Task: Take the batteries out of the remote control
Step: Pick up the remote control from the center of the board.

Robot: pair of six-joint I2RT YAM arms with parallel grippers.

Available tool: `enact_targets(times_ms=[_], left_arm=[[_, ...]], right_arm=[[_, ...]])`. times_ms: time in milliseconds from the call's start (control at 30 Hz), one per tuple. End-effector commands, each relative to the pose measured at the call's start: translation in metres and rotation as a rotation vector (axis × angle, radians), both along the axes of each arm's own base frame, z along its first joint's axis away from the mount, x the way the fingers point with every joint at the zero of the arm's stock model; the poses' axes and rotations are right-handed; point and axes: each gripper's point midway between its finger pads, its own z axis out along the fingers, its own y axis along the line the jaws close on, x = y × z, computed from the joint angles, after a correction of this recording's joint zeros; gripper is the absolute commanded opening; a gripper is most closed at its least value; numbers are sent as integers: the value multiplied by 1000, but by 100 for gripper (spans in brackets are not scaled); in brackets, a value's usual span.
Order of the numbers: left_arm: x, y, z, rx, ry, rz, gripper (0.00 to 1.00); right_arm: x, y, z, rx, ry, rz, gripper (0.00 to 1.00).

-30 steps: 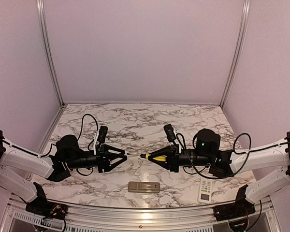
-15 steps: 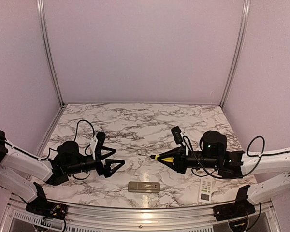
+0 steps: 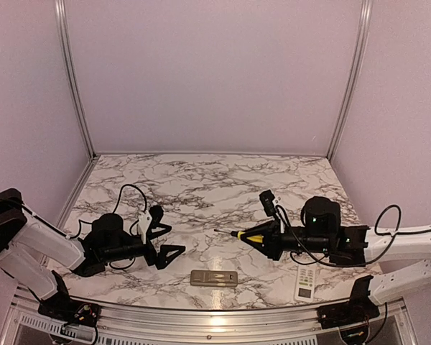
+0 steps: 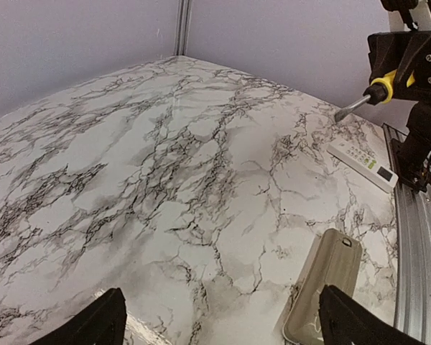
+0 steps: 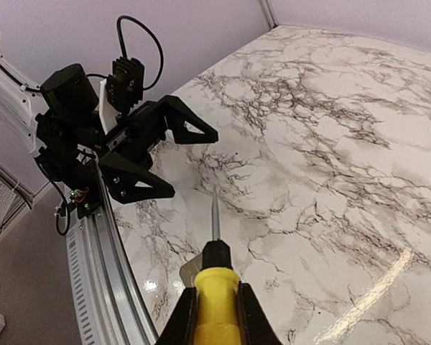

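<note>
A beige remote control (image 3: 214, 278) lies flat near the table's front edge, also seen in the left wrist view (image 4: 325, 286). No batteries show in any view. My left gripper (image 3: 172, 238) hovers left of the remote, open, with nothing between its fingers (image 4: 93, 327). The remote's end lies just inside the right-hand finger. My right gripper (image 3: 261, 236) is shut on the yellow-handled screwdriver (image 5: 217, 305). Its shaft (image 5: 214, 208) points left toward the left gripper (image 5: 194, 165), and a corner of the remote (image 5: 189, 269) shows under it.
A white remote with buttons (image 3: 305, 284) lies at the front right, also visible in the left wrist view (image 4: 363, 162). A metal rail (image 3: 201, 320) runs along the table's near edge. Lilac walls close the back and sides.
The grippers, nearly tip to tip earlier, have drawn apart. The left one opened wide and moved back left and lower. The right one pulled right with the screwdriver.
</note>
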Motion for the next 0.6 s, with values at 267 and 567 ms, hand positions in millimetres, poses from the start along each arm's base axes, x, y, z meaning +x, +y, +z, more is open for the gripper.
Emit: enact_targets(times_ms=[267, 567], left_arm=[[-14, -23, -46, 166, -83, -225, 98], [-29, -41, -67, 228, -72, -403, 97]], right_arm=[[-5, -17, -6, -14, -14, -34, 0], [-10, -25, -5, -5, -21, -38, 0]])
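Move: The remote control lies back side up, about 12 cm right of the open left hand, 10 cm nearer the base and 10 cm below. The screwdriver, held by the right hand, is some 19 cm right of the left hand, 3 cm back and 6 cm higher; the white remote lies about 27 cm right of the remote control, roughly level with it. From the right hand, the remote control is about 11 cm left, 6 cm back and 17 cm below. Still wide open, the left hand sinks some 5 cm, easing right and turning clockwise towards the remote control. ##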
